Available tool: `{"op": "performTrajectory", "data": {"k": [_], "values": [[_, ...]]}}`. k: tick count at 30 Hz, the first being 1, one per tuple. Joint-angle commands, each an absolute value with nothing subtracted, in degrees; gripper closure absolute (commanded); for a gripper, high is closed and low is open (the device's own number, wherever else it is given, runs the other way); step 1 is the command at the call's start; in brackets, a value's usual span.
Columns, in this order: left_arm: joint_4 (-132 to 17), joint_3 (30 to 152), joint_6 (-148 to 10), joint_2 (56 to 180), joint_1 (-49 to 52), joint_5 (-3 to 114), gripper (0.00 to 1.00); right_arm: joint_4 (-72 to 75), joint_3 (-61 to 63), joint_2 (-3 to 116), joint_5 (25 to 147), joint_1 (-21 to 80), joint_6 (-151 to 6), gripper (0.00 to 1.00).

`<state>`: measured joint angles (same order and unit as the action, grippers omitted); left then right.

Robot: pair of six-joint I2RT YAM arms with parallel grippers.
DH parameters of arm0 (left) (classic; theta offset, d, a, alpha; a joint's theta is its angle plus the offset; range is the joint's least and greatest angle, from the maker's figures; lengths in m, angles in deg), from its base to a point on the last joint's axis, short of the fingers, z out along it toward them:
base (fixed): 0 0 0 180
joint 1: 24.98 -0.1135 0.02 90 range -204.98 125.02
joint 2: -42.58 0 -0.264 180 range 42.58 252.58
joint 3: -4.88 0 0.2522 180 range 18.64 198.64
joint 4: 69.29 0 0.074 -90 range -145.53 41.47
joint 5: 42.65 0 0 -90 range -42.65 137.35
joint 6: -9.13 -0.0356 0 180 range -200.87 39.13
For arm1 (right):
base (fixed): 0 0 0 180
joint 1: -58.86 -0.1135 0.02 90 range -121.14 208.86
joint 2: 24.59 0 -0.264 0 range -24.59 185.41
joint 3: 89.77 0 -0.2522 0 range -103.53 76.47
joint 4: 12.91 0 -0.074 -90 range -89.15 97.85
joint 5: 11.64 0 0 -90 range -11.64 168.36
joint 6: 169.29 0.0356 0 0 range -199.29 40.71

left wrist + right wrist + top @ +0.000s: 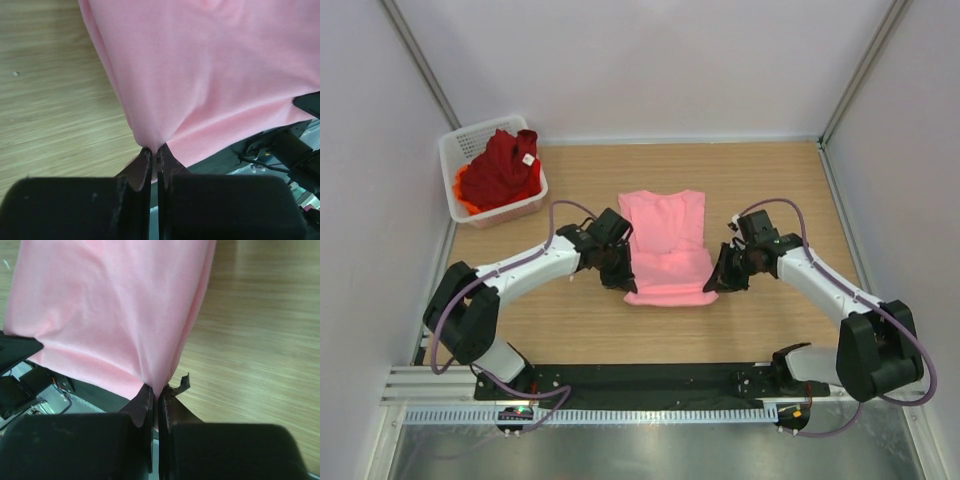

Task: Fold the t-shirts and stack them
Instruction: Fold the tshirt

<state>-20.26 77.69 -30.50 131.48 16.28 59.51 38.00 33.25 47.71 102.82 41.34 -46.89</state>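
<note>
The light pink t-shirt (665, 245) lies in the middle of the table, partly folded, and fills both wrist views (210, 70) (115, 310). My left gripper (620, 272) is shut on its near left corner (154, 148). My right gripper (720, 275) is shut on its near right corner (159, 392). Both corners are lifted a little off the wood. The dark red t-shirt (503, 168) with a small white tag lies heaped in the white basket (470, 137) at the far left. The orange t-shirt (467, 195) shows under it.
The wooden tabletop (770, 180) has walls at the left, back and right. A black strip and metal rail (650, 385) run along the near edge by the arm bases.
</note>
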Motion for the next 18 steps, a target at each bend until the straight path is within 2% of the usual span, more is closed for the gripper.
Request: {"op": "performTrajectory", "data": {"k": [1,13,18], "values": [[-13.2,83.9,-33.1,132.3,14.8,56.4,1.0,40.1,25.8,50.6,100.9,41.5,-47.6,0.99],[-7.3,106.0,-40.4,146.1,4.9,59.6,1.0,45.1,-0.3,71.5,101.3,43.6,-51.0,0.99],[-5.6,114.2,-42.0,151.5,2.5,61.4,1.0,45.8,-6.2,77.4,103.2,45.2,-51.1,0.99]]}}
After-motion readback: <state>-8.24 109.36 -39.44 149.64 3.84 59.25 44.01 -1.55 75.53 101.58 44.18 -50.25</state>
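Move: From my left hand, the t-shirt's far left corner lies about 27 cm ahead, 2 cm to the left and some 6 cm lower. From my right hand, the far right corner is likewise roughly 27 cm ahead, 3 cm to the left and 6 cm below. The basket stands about 29 cm ahead and 34 cm left of my left hand, with the red shirt in it around 28 cm ahead and 32 cm left. Keeping the pink t-shirt's near edge pinched at both ends, I sweep my two hands forward side by side, about 14 cm, over the shirt towards its far edge. Both rise some 4 cm, mostly early on, then run nearly level; the fingers stay shut on the cloth. ##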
